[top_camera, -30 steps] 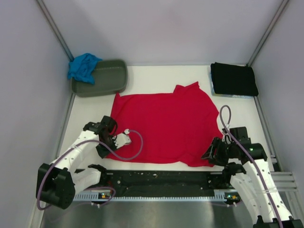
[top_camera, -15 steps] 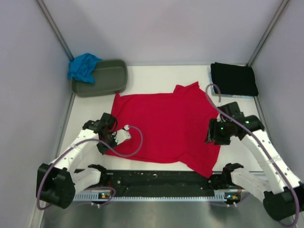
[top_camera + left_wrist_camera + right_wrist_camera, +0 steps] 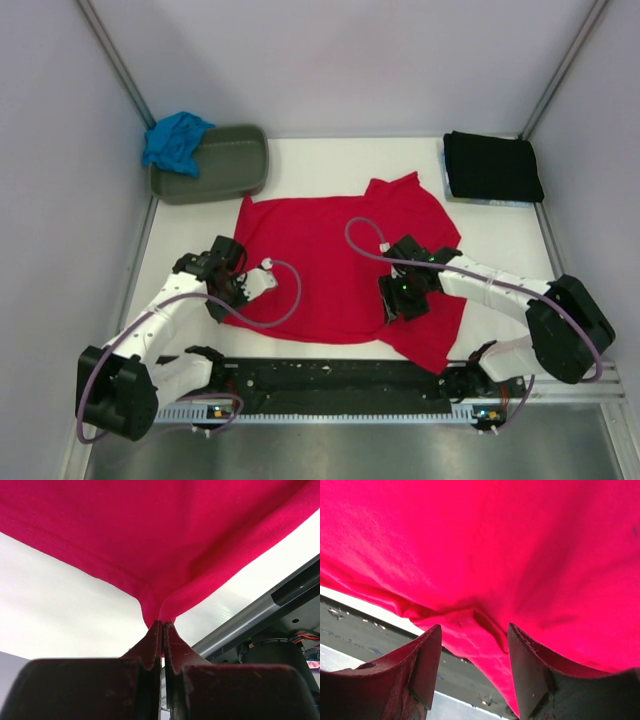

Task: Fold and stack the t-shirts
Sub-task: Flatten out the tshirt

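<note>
The red t-shirt [image 3: 330, 250] lies spread across the middle of the table. My left gripper [image 3: 225, 298] is shut on its near left corner, and in the left wrist view the red cloth [image 3: 165, 530] bunches into the closed tips of the left gripper [image 3: 162, 622]. My right gripper [image 3: 395, 305] hovers open over the shirt's near right part, holding nothing. The right wrist view has the right gripper [image 3: 475, 627] spread above the red cloth [image 3: 520, 545] near its hem. A folded black t-shirt [image 3: 492, 167] lies at the far right. A turquoise t-shirt [image 3: 175, 140] hangs over the tub's left end.
The grey-green oval tub [image 3: 220, 165] stands at the far left corner. A black rail [image 3: 340, 378] runs along the near edge between the arm bases. White enclosure walls close in the table on three sides.
My right arm swung left from the shirt's right edge to above its near right part while its jaws widened. The shirt's near right corner now lies nearer the rail. The left gripper kept its hold.
</note>
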You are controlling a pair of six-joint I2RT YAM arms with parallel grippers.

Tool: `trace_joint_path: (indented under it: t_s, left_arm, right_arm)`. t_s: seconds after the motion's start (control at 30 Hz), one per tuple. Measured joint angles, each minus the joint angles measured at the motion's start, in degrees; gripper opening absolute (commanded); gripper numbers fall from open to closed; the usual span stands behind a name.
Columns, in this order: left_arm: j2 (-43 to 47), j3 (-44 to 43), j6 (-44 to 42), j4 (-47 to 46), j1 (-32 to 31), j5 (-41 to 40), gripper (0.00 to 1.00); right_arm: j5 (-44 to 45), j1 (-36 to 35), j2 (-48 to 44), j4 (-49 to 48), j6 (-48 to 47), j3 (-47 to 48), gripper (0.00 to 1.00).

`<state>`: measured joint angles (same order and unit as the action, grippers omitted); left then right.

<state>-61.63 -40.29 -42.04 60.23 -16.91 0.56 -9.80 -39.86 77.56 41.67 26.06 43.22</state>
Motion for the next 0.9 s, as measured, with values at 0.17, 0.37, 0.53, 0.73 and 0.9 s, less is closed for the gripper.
trace_joint_path:
  t_s: [0.17,0.37,0.53,0.73,0.9]
  left_arm:
    - [0.0,0.0,0.17,-0.24,0.0,0.07,0.0]
    - [-0.02,0.44,0.15,-0.31,0.0,0.07,0.0]
    - [0.13,2.23,-1.18,-0.31,0.0,-0.87,0.0]
    - [0.26,4.63,-5.49,0.17,0.0,-5.38,0.2]
    - [-0.68,4.13,-9.77,2.23,0.0,-6.4,0.57]
  right_arm:
    - [-1.88,-0.37,2.14,-5.2,0.94,-1.57,0.35]
    - [-2.36,-0.55,2.58,-6.4,1.14,-3.43,0.0]
    - [-4.26,-0.66,2.32,-6.14,0.92,-3.43,0.0]
    - [-11.63,-5.22,-1.51,-4.26,-0.48,-4.61,0.0]
    - [-18.49,-12.5,-0.24,-2.82,-1.79,-4.44,0.02]
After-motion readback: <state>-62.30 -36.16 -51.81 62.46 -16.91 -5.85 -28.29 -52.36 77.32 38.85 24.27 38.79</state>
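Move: The right hand, open, hovers just above a raised fold near the t-shirt's front hem, about 2 cm below it, 1 cm back and 1 cm left. The t-shirt's loose near-right flap tip lies some 11 cm to the right and 12 cm back, over the table's front edge. The left hand still pinches the t-shirt's near-left corner, right at its fingertips; the front edge runs roughly 8 cm back of it. Right dips to pinch the fold, dragging it back some 9 cm; left draws its corner left and releases. ##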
